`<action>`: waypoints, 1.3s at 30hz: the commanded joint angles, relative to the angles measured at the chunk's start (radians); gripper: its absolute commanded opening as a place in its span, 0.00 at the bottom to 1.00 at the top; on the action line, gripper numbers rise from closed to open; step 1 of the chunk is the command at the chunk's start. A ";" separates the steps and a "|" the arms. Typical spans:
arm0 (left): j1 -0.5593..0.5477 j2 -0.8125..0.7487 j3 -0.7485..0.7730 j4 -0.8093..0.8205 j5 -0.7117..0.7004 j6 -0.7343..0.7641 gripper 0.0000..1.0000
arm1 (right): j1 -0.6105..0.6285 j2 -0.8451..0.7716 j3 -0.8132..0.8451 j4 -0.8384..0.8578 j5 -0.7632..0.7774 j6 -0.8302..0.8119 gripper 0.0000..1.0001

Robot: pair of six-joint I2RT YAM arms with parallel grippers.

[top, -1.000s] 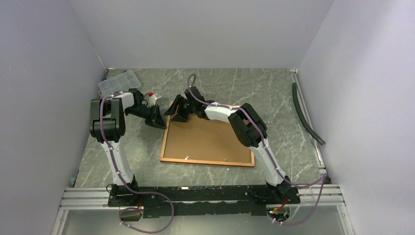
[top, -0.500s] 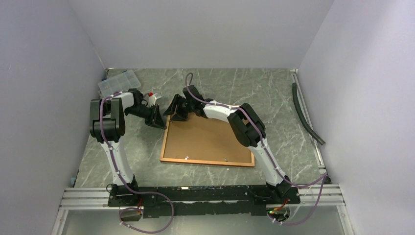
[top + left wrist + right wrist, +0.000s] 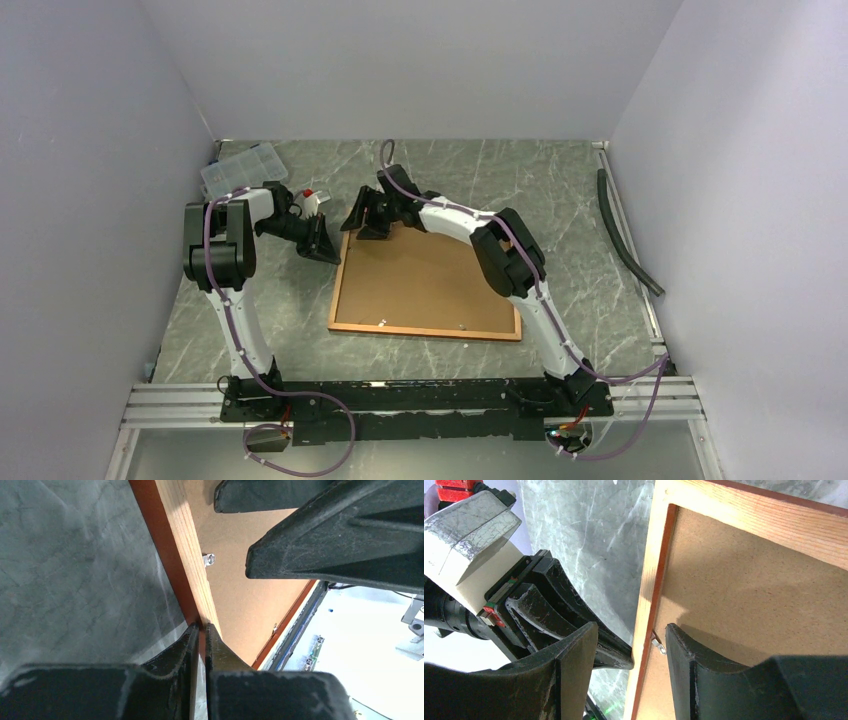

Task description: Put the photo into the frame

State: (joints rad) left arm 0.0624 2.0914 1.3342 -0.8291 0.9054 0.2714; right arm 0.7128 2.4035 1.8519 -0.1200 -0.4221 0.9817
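Observation:
The frame (image 3: 425, 331) lies face down on the marble table, its tan back up and the brown backing board (image 3: 430, 280) seated in it. The photo is hidden. My left gripper (image 3: 326, 250) is at the frame's left rail near the far corner. In the left wrist view it (image 3: 200, 627) is shut to a slit on the red edge of the frame (image 3: 177, 530). My right gripper (image 3: 631, 632) is open and straddles that same rail (image 3: 646, 580). One finger is outside the rail, the other over the board beside a small metal tab (image 3: 658, 647). It holds nothing.
A clear plastic organiser box (image 3: 243, 168) sits at the back left, with a small red and white object (image 3: 312, 195) near the left wrist. A dark hose (image 3: 625, 235) lies along the right wall. Grey walls enclose three sides.
The right gripper has crept a little toward the far left corner of the frame. The left jaws have narrowed slightly. The frame has not moved.

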 commanded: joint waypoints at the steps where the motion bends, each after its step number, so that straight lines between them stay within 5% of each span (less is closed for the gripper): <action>1: -0.016 -0.012 -0.021 0.004 -0.029 0.033 0.12 | 0.006 0.009 0.023 0.012 -0.026 -0.018 0.56; 25: -0.015 -0.035 -0.021 -0.017 -0.035 0.044 0.11 | 0.041 0.034 0.079 -0.025 -0.071 -0.022 0.56; 33: 0.008 -0.099 0.019 -0.092 -0.054 0.076 0.14 | -0.071 -0.085 0.165 -0.097 -0.004 -0.092 0.71; 36: 0.017 -0.118 0.030 -0.115 -0.080 0.105 0.16 | -0.142 -0.215 0.042 -0.084 0.036 -0.116 0.79; 39: 0.017 -0.152 0.000 -0.104 -0.131 0.140 0.18 | -0.215 -0.379 -0.134 -0.122 0.148 -0.174 0.98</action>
State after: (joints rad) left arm 0.0711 2.0220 1.3327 -0.9085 0.8318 0.3393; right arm 0.6037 2.2868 1.8675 -0.2123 -0.4171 0.8951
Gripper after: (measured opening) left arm 0.171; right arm 0.863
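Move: The metal clip on the frame's left rail lies about 2 cm back and 1 cm right of my right hand, some 3 cm lower. The frame's far-left corner is roughly 7 cm ahead of this hand and 1 cm to its right. The nearest far-rail clip lies about 4 cm ahead and 11 cm right of it. From my left hand, against the outside of the left rail, the left-rail clip is about 3 cm ahead and 2 cm right, nearly level. With my fingers astride the left rail, I bring my right hand about 2.5 cm back and left, slightly down, so the inner finger comes to the clip, and pause there. Then I swing it right, forward and up, some 11 cm clear over the far rail, opening wider. As it leaves, my left fingers come free of the rail, easing under 2 cm left, up and back. ##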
